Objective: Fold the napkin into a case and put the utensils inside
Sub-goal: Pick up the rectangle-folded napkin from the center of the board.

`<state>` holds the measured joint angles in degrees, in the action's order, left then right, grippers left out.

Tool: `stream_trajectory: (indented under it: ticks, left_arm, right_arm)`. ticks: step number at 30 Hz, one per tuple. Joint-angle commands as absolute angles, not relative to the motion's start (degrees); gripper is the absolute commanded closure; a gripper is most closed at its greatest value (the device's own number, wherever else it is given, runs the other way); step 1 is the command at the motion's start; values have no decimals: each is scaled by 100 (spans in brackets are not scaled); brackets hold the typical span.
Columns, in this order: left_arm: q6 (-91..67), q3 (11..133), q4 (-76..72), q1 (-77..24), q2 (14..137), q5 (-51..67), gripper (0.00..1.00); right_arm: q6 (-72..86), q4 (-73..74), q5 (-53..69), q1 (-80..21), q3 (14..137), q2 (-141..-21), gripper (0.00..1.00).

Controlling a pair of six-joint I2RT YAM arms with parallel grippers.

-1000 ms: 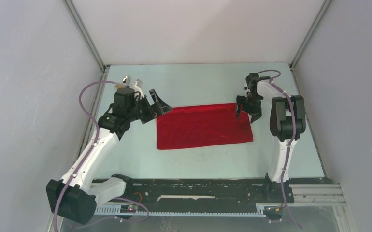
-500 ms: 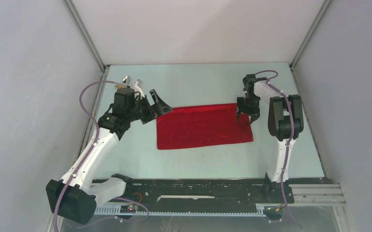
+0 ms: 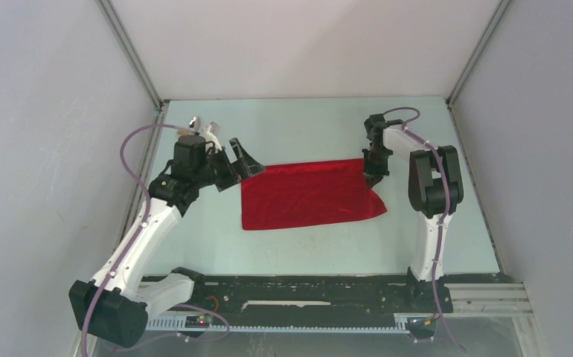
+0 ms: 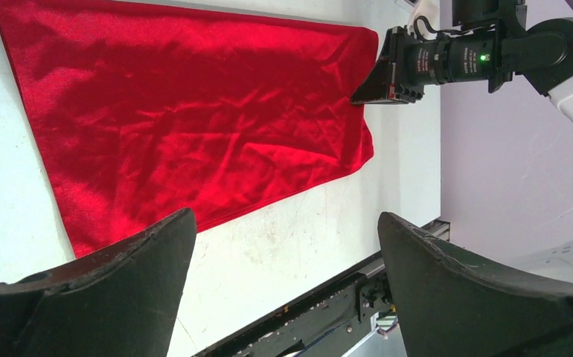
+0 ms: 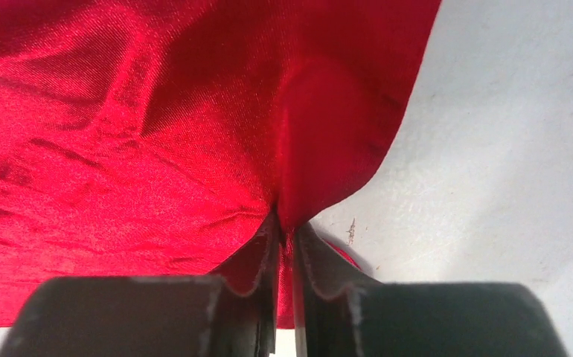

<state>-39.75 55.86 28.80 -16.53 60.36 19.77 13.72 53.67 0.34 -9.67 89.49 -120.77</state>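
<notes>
The red napkin [image 3: 309, 195] lies on the table as a wide rectangle, creased [image 4: 194, 111]. My right gripper [image 3: 373, 174] is at the middle of its right edge, jaws shut on a pinched ridge of the cloth [image 5: 157, 134]; the pinch shows in the right wrist view [image 5: 285, 230], and the napkin's right edge is drawn up and inward. My left gripper [image 3: 245, 160] hangs wide open well above the napkin's far left corner, nothing between its fingers [image 4: 283, 223]. A small shiny silver piece [image 3: 193, 120] shows behind my left arm. The other utensils are hidden.
The black rail [image 3: 306, 290] with both arm bases runs along the near edge. Grey walls close in the left, right and back of the pale table [image 3: 306, 126]. In the left wrist view the right arm's wrist [image 4: 455, 59] sits at the napkin's right end.
My right gripper has closed on the napkin's right edge and shifted slightly left and back, pulling the near right corner inward. The left arm has stayed still and open.
</notes>
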Motion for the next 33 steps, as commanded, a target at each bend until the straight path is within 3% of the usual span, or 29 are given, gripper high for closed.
stream_trajectory:
  ticks: [1,4,22,27,33]
  left_arm:
    - [-3771,5855,2931,-1626,5862,2040,0]
    - [-3770,5843,2944,-1617,5862,2055,0]
    - [-3871,5744,2936,-1617,5767,2203,0]
    - [-3854,5699,2936,-1619,5710,2238,0]
    - [-3850,5605,2925,-1622,5725,2289,0]
  right_arm:
    - [1335,5131,-289,-971,8850,-12110,89]
    - [1240,5074,-327,-918,8733,-11940,100]
    - [651,5301,-1388,205,8330,-11395,100]
    - [682,5448,-1633,18,8431,-11302,100]
    - [869,5774,-1787,-978,8587,-11256,100]
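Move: My right fingertips are down at board level, nearly shut on the right end of the folded napkin. The napkin's middle lies about 20 cm to their left and 4 cm back, at the same height. Its near right corner sticks out some 4 cm to the right and 9 cm back. From my raised left hand, the napkin's middle is roughly 5 cm ahead, 18 cm to the right and 22 cm below. I finish closing my right fingers on the napkin's end and keep it pinched. Low over the board, I then drag it quickly about 12 cm to the right, easing a couple of centimetres back, before turning back left some 2 cm. Meanwhile my wrist tilts about 15 degrees, fingertips swinging rightward. ##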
